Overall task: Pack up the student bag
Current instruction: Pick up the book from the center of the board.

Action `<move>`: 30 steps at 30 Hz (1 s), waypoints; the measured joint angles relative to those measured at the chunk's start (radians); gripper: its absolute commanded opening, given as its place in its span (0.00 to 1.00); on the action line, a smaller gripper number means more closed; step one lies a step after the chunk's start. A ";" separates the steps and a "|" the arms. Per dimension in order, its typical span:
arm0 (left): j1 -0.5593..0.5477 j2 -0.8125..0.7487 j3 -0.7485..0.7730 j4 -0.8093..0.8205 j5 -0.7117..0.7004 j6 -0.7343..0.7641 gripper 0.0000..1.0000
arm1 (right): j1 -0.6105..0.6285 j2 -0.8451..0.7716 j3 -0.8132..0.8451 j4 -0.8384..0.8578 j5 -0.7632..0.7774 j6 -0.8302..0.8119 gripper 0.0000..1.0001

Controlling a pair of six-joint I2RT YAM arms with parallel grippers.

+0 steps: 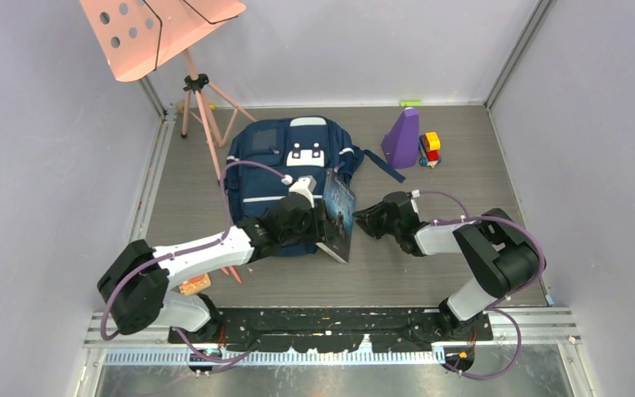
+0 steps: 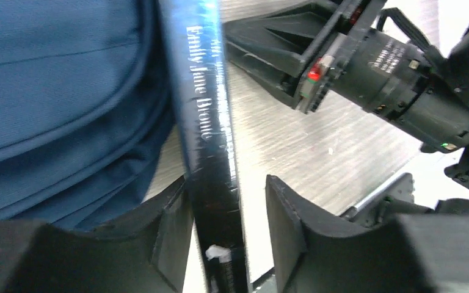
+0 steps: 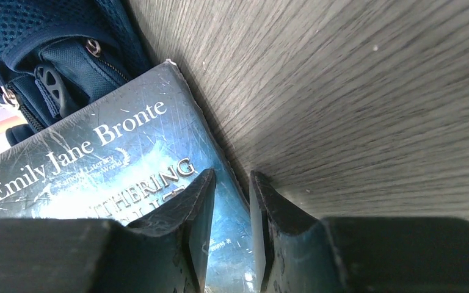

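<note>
The student bag (image 1: 281,149) lies flat at the middle back of the table, navy with white stripes; its fabric also fills the left wrist view (image 2: 55,91) and a corner of the right wrist view (image 3: 36,36). A dark blue paperback book (image 1: 339,211) stands tilted on its edge just right of the bag. My left gripper (image 1: 318,217) straddles the book's spine (image 2: 210,122). One finger touches it and the other stands a small gap away, so the gripper (image 2: 226,183) is open. My right gripper (image 1: 361,219) is partly open at the book's outer edge (image 3: 116,159), its fingers (image 3: 201,195) over the cover.
A pink music stand (image 1: 161,33) on a tripod stands at the back left, next to the bag. A purple wedge-shaped object (image 1: 403,136) and a small coloured toy (image 1: 431,149) sit at the back right. An orange item (image 1: 194,285) and a leg of the music stand lie under my left arm.
</note>
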 measured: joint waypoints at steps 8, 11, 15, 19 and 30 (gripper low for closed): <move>0.024 0.035 -0.011 0.068 0.105 -0.016 0.04 | 0.011 -0.169 0.010 -0.190 0.100 -0.121 0.52; 0.043 0.024 -0.014 0.056 0.161 0.006 0.00 | 0.011 -0.308 0.041 -0.302 0.150 -0.224 0.70; 0.101 -0.039 -0.026 0.011 0.266 0.069 0.00 | -0.005 -0.481 0.104 -0.423 0.187 -0.420 0.85; 0.169 -0.122 -0.026 -0.043 0.375 0.164 0.00 | -0.049 -0.597 0.175 -0.529 0.139 -0.626 0.90; 0.327 -0.349 0.048 -0.235 0.793 0.318 0.00 | -0.109 -0.703 0.367 -0.736 -0.408 -0.978 0.92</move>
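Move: The left hand's open fingers straddle the raised spine of the book, whose middle lies about 3 cm ahead, 3 cm right and 5 cm below; the backpack's middle is some 10 cm ahead and 8 cm left. For the right hand, low by the book's bottom-resting long edge, the book's middle is about 5 cm left, level with it fore and aft, and 4 cm higher; the purple cone stands some 18 cm ahead and 11 cm right. Inching right, the left fingers close and pinch the book's spine, then the hand carries it up about 11 cm, back and left, turning some 30 degrees clockwise. The right hand leaves the lower edge, rising about 23 cm, swinging right and then back-left, opening wide and tipping up while turning counter-clockwise to face the book's top edge. ##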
